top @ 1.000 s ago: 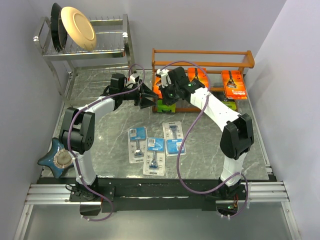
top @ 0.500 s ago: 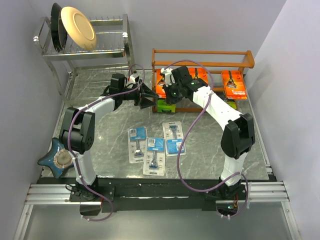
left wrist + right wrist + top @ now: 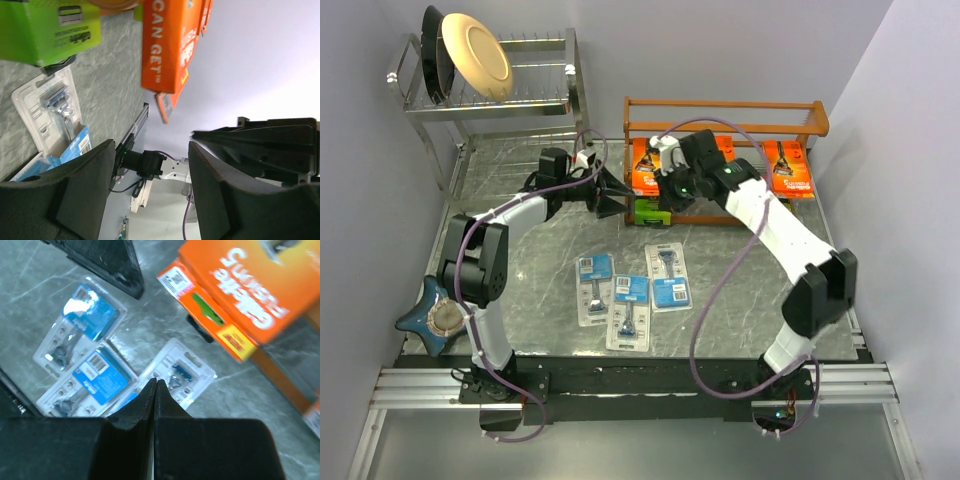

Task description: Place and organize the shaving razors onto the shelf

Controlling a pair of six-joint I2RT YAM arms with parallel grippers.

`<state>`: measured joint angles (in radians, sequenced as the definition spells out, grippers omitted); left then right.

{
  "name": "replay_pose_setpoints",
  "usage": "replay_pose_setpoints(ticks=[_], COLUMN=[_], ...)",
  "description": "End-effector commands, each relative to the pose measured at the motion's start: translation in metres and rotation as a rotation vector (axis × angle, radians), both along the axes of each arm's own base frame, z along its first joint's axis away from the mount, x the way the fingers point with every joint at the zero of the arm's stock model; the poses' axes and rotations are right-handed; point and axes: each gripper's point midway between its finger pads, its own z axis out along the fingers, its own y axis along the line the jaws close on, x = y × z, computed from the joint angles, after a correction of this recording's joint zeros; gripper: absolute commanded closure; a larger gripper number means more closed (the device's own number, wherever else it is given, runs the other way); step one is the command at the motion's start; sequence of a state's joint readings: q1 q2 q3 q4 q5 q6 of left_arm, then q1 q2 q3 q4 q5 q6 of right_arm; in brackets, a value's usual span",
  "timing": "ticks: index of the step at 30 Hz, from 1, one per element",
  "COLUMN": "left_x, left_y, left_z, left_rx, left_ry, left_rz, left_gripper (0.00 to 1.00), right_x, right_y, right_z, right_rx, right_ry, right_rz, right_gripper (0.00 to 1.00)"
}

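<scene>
The reddish-brown wooden shelf [image 3: 725, 105] stands at the back right. Orange razor packs [image 3: 642, 168] [image 3: 788, 168] rest on it, and a lime-green box [image 3: 648, 211] sits at its lower left. Three blue-and-clear blister cards [image 3: 594, 288] [image 3: 630, 312] [image 3: 668, 276] lie flat on the table. My left gripper [image 3: 617, 193] hangs open and empty just left of the green box [image 3: 50, 30] and an orange pack [image 3: 167, 45]. My right gripper [image 3: 662, 200] is shut on nothing above the shelf's front; its wrist view looks down on the cards [image 3: 92, 377] [image 3: 182, 372].
A chrome dish rack [image 3: 490, 90] with plates stands at the back left. A blue star-shaped dish [image 3: 435, 315] sits at the left near edge. Walls close in on both sides. The left gripper's fingers [image 3: 107, 260] show in the right wrist view.
The right arm's elbow has swung out to the right and its wrist has shifted right along the shelf front. The left arm has barely moved.
</scene>
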<state>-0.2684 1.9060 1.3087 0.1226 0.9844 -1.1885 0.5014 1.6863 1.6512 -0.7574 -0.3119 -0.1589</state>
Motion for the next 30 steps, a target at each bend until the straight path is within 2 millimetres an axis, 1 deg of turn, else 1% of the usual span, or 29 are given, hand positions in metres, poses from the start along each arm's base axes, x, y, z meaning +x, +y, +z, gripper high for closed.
replay_pose_setpoints(ticks=[1, 3, 4, 6, 7, 8, 9, 11, 12, 14, 15, 17, 22, 24, 26, 30], left_x=[-0.006, -0.007, -0.008, -0.011, -0.012, -0.014, -0.015, -0.017, -0.018, -0.018, -0.018, -0.019, -0.025, -0.025, -0.026, -0.027], left_y=[0.008, 0.008, 0.009, 0.009, 0.01, 0.01, 0.011, 0.012, 0.012, 0.013, 0.014, 0.015, 0.018, 0.021, 0.022, 0.024], left_z=[0.018, 0.022, 0.023, 0.024, 0.025, 0.025, 0.025, 0.024, 0.025, 0.027, 0.028, 0.03, 0.027, 0.026, 0.027, 0.026], left_rx=[0.004, 0.006, 0.008, 0.01, 0.01, 0.01, 0.011, 0.014, 0.013, 0.014, 0.015, 0.014, 0.017, 0.018, 0.019, 0.02], left_ry=[-0.076, -0.093, -0.096, -0.104, -0.105, -0.108, -0.108, -0.106, -0.108, -0.117, -0.123, -0.13, -0.123, -0.119, -0.119, -0.124], left_rz=[0.011, 0.009, 0.01, 0.01, 0.009, 0.009, 0.01, 0.014, 0.013, 0.014, 0.015, 0.016, 0.018, 0.024, 0.026, 0.028], left_gripper=[0.34, 0.35, 0.34, 0.35, 0.35, 0.34, 0.34, 0.34, 0.34, 0.34, 0.34, 0.34, 0.34, 0.34, 0.34, 0.34], right_x=[0.031, 0.044, 0.057, 0.07, 0.078, 0.084, 0.089, 0.098, 0.102, 0.108, 0.114, 0.118, 0.13, 0.133, 0.136, 0.142], right_y=[-0.028, -0.035, -0.042, -0.047, -0.046, -0.049, -0.047, -0.047, -0.045, -0.044, -0.046, -0.045, -0.042, -0.04, -0.039, -0.037], right_z=[0.044, 0.051, 0.057, 0.06, 0.06, 0.06, 0.057, 0.059, 0.055, 0.054, 0.05, 0.047, 0.033, 0.025, 0.024, 0.013], right_rx=[-0.02, -0.052, -0.083, -0.116, -0.137, -0.156, -0.166, -0.184, -0.193, -0.211, -0.227, -0.244, -0.271, -0.28, -0.286, -0.309], right_ry=[-0.298, -0.374, -0.433, -0.473, -0.496, -0.509, -0.514, -0.556, -0.559, -0.585, -0.591, -0.603, -0.609, -0.599, -0.605, -0.61], right_rz=[-0.149, -0.189, -0.226, -0.251, -0.247, -0.263, -0.26, -0.252, -0.247, -0.238, -0.247, -0.24, -0.236, -0.228, -0.22, -0.21], right_gripper=[1.0, 1.0, 1.0, 1.0, 1.0, 1.0, 1.0, 1.0, 1.0, 1.0, 1.0, 1.0, 1.0, 1.0, 1.0, 1.0])
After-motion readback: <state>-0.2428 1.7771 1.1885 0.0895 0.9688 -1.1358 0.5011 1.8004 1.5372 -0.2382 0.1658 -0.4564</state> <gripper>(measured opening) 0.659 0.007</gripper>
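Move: About 10 cm ahead of the shut right gripper, 2 cm to its left and some 4 cm lower, sits the left orange razor box on the rack. The middle orange box is about 11 cm ahead and 13 cm to the right of that gripper; the left green box lies below, roughly 5 cm ahead, 3 cm left. From the left hand the left orange box is some 6 cm ahead and 5 cm to the right. Swinging forward about 12 cm and some 4 cm to the right, the empty, shut right gripper rises about 3 cm, then sinks 4, heading for the left orange box's right side by the gap before the middle box. Its wrist turns some 35 degrees, bringing the fingers from pointing left to mostly forward. The open left hand eases back and left about 3 cm. ##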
